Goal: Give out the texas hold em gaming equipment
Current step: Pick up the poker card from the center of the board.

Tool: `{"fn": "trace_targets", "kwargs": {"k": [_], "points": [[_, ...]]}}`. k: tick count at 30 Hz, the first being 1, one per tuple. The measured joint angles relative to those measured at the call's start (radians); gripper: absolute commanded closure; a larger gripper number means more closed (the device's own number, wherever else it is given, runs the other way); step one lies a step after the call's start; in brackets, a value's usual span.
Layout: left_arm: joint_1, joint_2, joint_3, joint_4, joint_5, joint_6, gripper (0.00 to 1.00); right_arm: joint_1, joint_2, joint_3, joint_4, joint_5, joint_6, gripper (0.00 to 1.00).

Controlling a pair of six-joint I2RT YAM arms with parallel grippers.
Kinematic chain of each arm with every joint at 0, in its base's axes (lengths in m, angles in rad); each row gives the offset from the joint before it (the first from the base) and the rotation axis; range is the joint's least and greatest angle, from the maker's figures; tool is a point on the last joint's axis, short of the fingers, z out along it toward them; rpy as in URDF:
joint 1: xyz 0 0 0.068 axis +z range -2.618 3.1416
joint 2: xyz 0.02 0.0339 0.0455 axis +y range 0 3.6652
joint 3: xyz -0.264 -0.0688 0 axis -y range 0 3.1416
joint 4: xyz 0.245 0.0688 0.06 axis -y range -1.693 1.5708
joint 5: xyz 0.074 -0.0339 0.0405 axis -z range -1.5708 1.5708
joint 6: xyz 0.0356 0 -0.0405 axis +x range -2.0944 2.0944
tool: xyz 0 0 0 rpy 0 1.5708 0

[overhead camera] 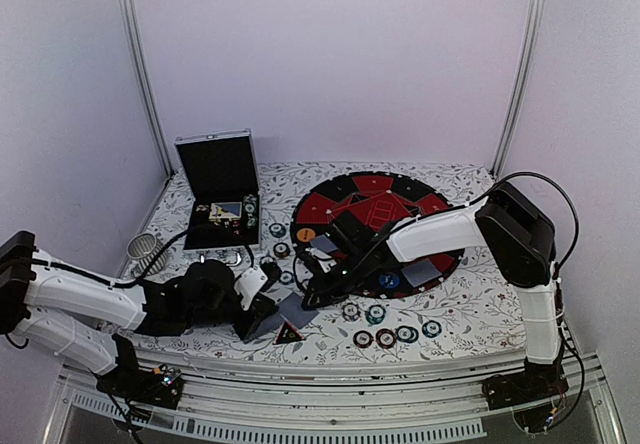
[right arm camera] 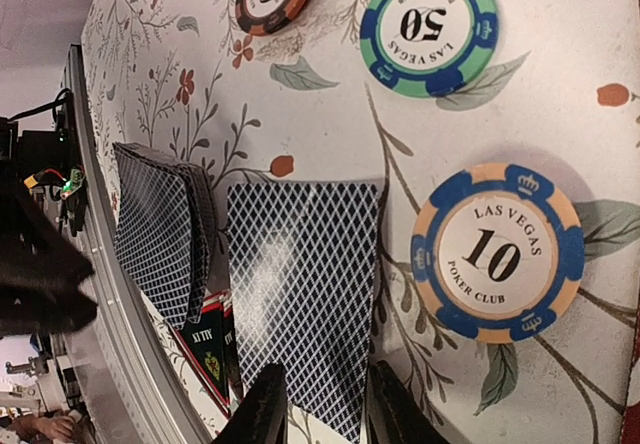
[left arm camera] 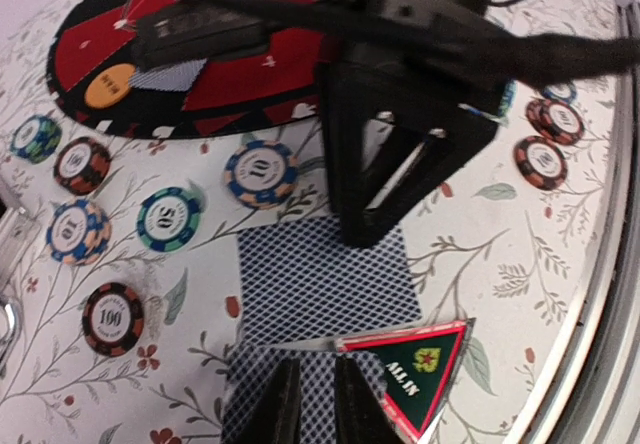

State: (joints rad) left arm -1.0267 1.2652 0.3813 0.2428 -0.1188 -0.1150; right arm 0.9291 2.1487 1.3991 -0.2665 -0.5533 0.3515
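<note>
A grey-blue-backed playing card [left arm camera: 320,274] [right arm camera: 300,294] lies flat on the floral cloth. My right gripper [right arm camera: 330,409] [overhead camera: 312,292] hovers over that card's end, fingers apart on either side of it. My left gripper [left arm camera: 320,404] [overhead camera: 268,314] is shut on a tilted stack of cards [right arm camera: 160,234], just short of the flat card. The red-black "ALL IN" triangle [left arm camera: 415,369] [overhead camera: 289,333] lies beside the left fingers. Striped poker chips lie close by: a blue 10 chip [right arm camera: 497,252] [left arm camera: 261,174], a teal 50 chip [right arm camera: 430,29] [left arm camera: 168,218] and a brown 100 chip [left arm camera: 112,318].
The round red-and-black mat [overhead camera: 345,189] carries an orange button [overhead camera: 305,234], a blue button [overhead camera: 388,281] and a card. The open black case [overhead camera: 218,179] stands at the back left. Several chips [overhead camera: 386,337] lie front right. The table's metal front rail [right arm camera: 100,294] runs close in front of the stack.
</note>
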Motion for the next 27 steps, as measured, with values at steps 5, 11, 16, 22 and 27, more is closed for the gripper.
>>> {"fn": "trace_targets", "kwargs": {"k": [5, 11, 16, 22, 27], "points": [[-0.078, 0.064, 0.048, -0.002, 0.064, 0.072, 0.86, 0.000, 0.000, -0.014, 0.012, -0.011, 0.006, 0.79], [-0.095, 0.093, 0.050, 0.000, 0.083, 0.103, 0.86, 0.000, 0.004, -0.040, 0.044, -0.043, 0.031, 0.95], [-0.094, 0.098, 0.050, 0.007, 0.081, 0.104, 0.86, -0.003, 0.016, -0.053, 0.085, -0.084, 0.057, 0.97], [-0.094, 0.098, 0.042, 0.011, 0.091, 0.101, 0.86, -0.017, 0.014, -0.096, 0.149, -0.139, 0.082, 0.98], [-0.094, 0.069, 0.024, 0.034, 0.109, 0.104, 0.86, -0.042, -0.038, -0.179, 0.163, -0.163, 0.098, 0.98]]}}
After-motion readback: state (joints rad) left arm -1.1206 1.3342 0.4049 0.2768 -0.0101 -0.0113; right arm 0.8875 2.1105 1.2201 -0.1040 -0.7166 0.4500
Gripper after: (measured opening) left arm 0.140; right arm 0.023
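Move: The poker card lies flat under the right fingertips, its middle about 3 cm left and 1 cm back of that hand. The blue 10 chip is some 5 cm ahead and 1 cm left, the ALL IN triangle about 7 cm back and 4 cm left, and the card deck about 5 cm back and 10 cm left. From the left hand, the poker card lies roughly 2 cm ahead, 5 cm right and 5 cm below. The poker card's edge is pinched as the right fingers, about a third open, close fully while easing back some 2 cm, sinking nearly 1 cm and rolling about 10 degrees; that hand then starts pulling right, about 2 cm. The left hand swings 5 cm back and to the right, off the deck towards the ALL IN triangle, turning clockwise about 15 degrees. ##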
